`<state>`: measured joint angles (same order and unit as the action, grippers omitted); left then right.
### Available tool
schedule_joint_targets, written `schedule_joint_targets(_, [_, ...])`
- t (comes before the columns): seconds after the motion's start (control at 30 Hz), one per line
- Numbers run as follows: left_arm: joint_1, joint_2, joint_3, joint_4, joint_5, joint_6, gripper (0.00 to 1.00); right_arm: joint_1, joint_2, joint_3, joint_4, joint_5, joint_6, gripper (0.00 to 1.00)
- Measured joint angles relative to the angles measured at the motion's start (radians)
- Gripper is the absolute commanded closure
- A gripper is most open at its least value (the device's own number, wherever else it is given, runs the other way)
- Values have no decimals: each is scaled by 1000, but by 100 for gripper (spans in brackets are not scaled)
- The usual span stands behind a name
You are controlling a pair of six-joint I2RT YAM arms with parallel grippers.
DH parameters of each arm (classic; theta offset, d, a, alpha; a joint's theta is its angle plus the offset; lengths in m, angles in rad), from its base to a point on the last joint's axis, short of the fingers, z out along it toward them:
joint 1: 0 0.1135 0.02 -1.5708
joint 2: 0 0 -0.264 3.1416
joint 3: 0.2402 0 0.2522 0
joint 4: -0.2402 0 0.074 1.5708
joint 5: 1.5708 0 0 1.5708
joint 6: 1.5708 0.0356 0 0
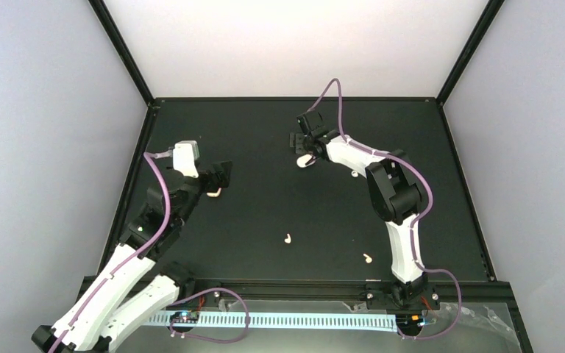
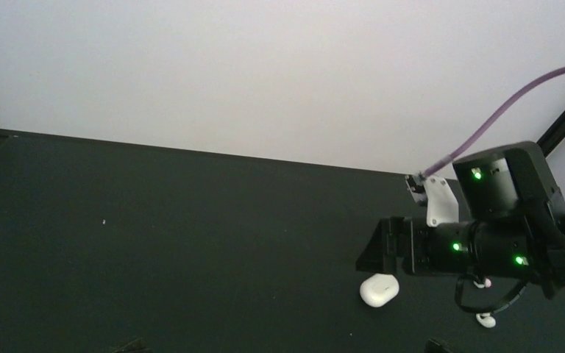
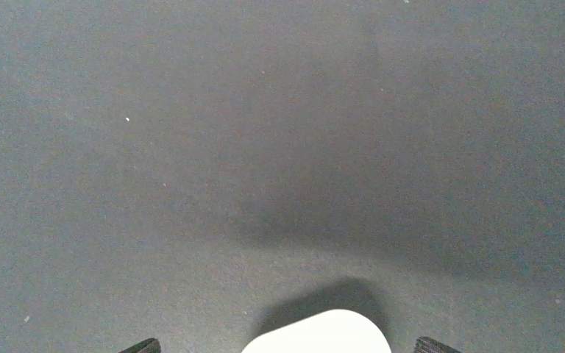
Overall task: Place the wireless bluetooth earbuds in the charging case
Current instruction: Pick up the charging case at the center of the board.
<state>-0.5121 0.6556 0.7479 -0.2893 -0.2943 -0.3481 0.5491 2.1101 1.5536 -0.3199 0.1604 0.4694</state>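
The white charging case (image 1: 307,161) lies lid shut on the black table at the back middle. My right gripper (image 1: 304,144) hangs just over it, open. In the right wrist view the charging case (image 3: 320,334) sits between the two dark fingertips (image 3: 430,344) with a gap on each side. In the left wrist view the charging case (image 2: 379,289) lies under the right gripper's black head. Two cream earbuds (image 1: 288,238) (image 1: 368,257) lie apart on the near half of the table. My left gripper (image 1: 221,175) is open at the left with nothing in it.
A small peach-tan curved piece (image 1: 214,194) lies just in front of the left gripper. A small white piece (image 1: 354,174) (image 2: 485,319) lies under the right forearm. Black frame posts and white walls bound the table (image 1: 279,125).
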Motion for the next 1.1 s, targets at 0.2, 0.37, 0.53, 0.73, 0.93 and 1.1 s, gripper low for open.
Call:
schedule_joint_targets(0.2, [0, 4, 0, 1, 10, 6, 1, 0, 39, 46, -26, -30, -8, 10])
schedule_joint_targets(0.37, [0, 4, 0, 2, 15, 8, 1, 0, 47, 45, -51, -49, -11, 11])
schedule_joint_targets(0.53, [0, 4, 0, 3, 20, 8, 1, 10, 47, 31, -57, -61, -11, 11])
schedule_joint_targets(0.73, [0, 4, 0, 3, 26, 8, 1, 52, 44, -6, -64, -77, -14, 12])
schedule_joint_targets(0.93, [0, 4, 0, 3, 29, 8, 1, 80, -29, -97, -64, -100, -8, 11])
schedule_joint_targets(1.1, [0, 4, 0, 3, 34, 8, 1, 85, -87, -107, -72, -80, -37, 8])
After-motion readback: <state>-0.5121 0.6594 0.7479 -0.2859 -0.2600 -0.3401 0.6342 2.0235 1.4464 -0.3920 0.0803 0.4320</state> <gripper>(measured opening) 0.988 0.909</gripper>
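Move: The charging case lies below and just behind the right hand, about 4 cm back, 2 cm to its right and 5 cm down. A white earbud sits some 16 cm to the right of the case and 4 cm nearer the base; another lies about 24 cm back from the case and 6 cm to its left. From the left hand the case is roughly 17 cm ahead, 22 cm to the right and 30 cm down. Draw the right gripper back across the charging case, about 6 cm in all and 3 cm to the left, keeping the fingers wide open. Sink some 3.5 cm as you go, then lift again by nearly 3 cm at the end, so the case comes into view ahead of the fingertips. Turn the hand about 10 degrees counter-clockwise on the way. ##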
